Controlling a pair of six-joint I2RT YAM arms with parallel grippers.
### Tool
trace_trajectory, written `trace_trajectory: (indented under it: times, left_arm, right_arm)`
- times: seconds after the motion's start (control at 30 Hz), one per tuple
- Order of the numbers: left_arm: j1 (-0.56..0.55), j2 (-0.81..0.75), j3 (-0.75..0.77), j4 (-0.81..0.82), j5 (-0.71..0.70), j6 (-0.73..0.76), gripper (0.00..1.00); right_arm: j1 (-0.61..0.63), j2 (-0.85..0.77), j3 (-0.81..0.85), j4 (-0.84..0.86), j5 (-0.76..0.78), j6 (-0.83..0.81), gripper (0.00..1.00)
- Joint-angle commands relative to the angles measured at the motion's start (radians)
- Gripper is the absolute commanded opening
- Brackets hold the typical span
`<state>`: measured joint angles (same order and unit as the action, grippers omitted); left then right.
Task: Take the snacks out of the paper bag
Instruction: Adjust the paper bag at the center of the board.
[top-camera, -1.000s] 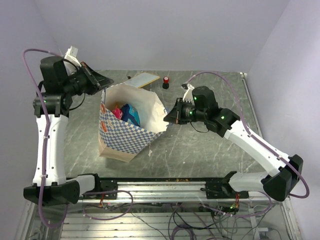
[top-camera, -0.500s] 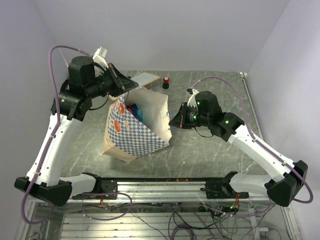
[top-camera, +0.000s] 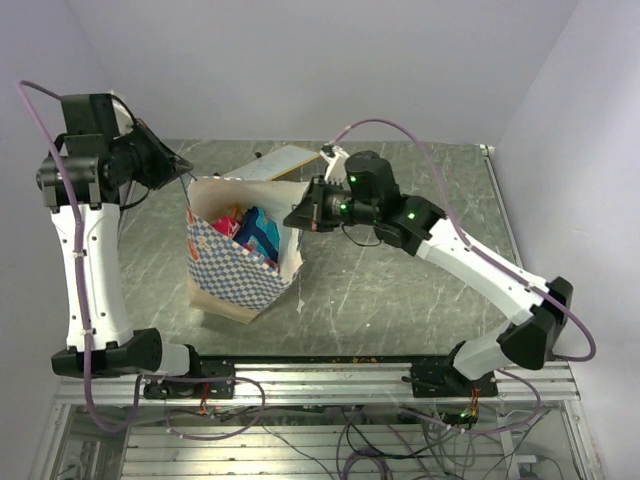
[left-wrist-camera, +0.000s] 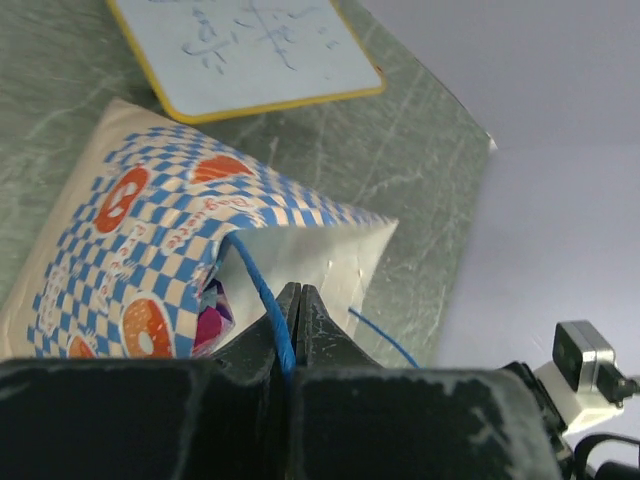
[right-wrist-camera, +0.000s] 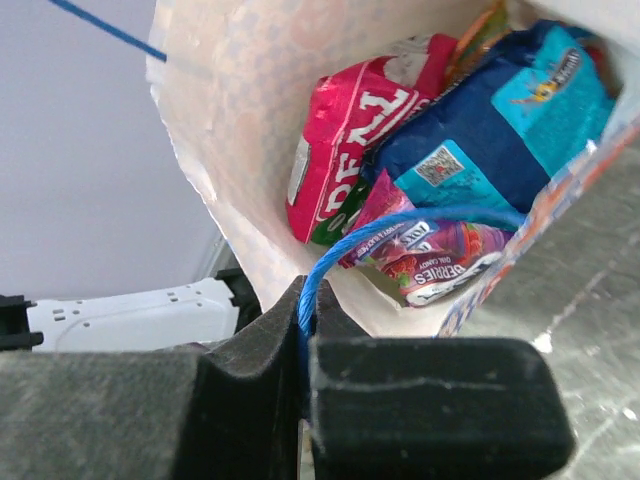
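The paper bag stands on the table, blue-and-white checkered, its mouth pulled wide between both arms. My left gripper is at the bag's far-left rim and is shut on a blue cord handle. My right gripper is at the right rim and is shut on the other blue cord handle. The snacks lie inside the bag: a magenta-red packet, a blue packet and a small berries packet. Orange round logos show on the bag's outer wall.
A flat white board with a yellow edge lies on the grey marbled table just behind the bag, also visible in the left wrist view as the board. The right arm reaches across the table's middle.
The bag swung right and tilted half a second ago. It is now back on the left with its mouth spread. The left arm pulled back left and the right gripper followed left.
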<state>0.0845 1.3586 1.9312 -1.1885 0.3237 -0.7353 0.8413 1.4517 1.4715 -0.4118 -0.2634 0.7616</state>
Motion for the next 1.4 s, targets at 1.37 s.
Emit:
trace_trajectory:
  times: [1.37]
  left_arm:
    - [-0.585, -0.287, -0.568, 0.491, 0.036, -0.248, 0.07]
  right_arm:
    - [0.086, -0.242, -0.535, 0.046, 0.048, 0.132, 0.0]
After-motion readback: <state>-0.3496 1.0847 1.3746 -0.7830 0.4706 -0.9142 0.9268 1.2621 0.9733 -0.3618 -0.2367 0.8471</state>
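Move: Both hands are shut on the blue handles of the paper bag; its middle lies about 7 cm back, 11 cm right and 23 cm below the left hand. From the right hand it is level in reach, some 10 cm left and 15 cm below. Inside, the snacks lie about 7 cm left and 13 cm below the right hand, level in reach. The whiteboard stands about 15 cm ahead of the left hand, 14 cm right and 32 cm below. Both hands, still pinching the handles, swing 8 cm left, then right (left hand 23 cm), back and down. ##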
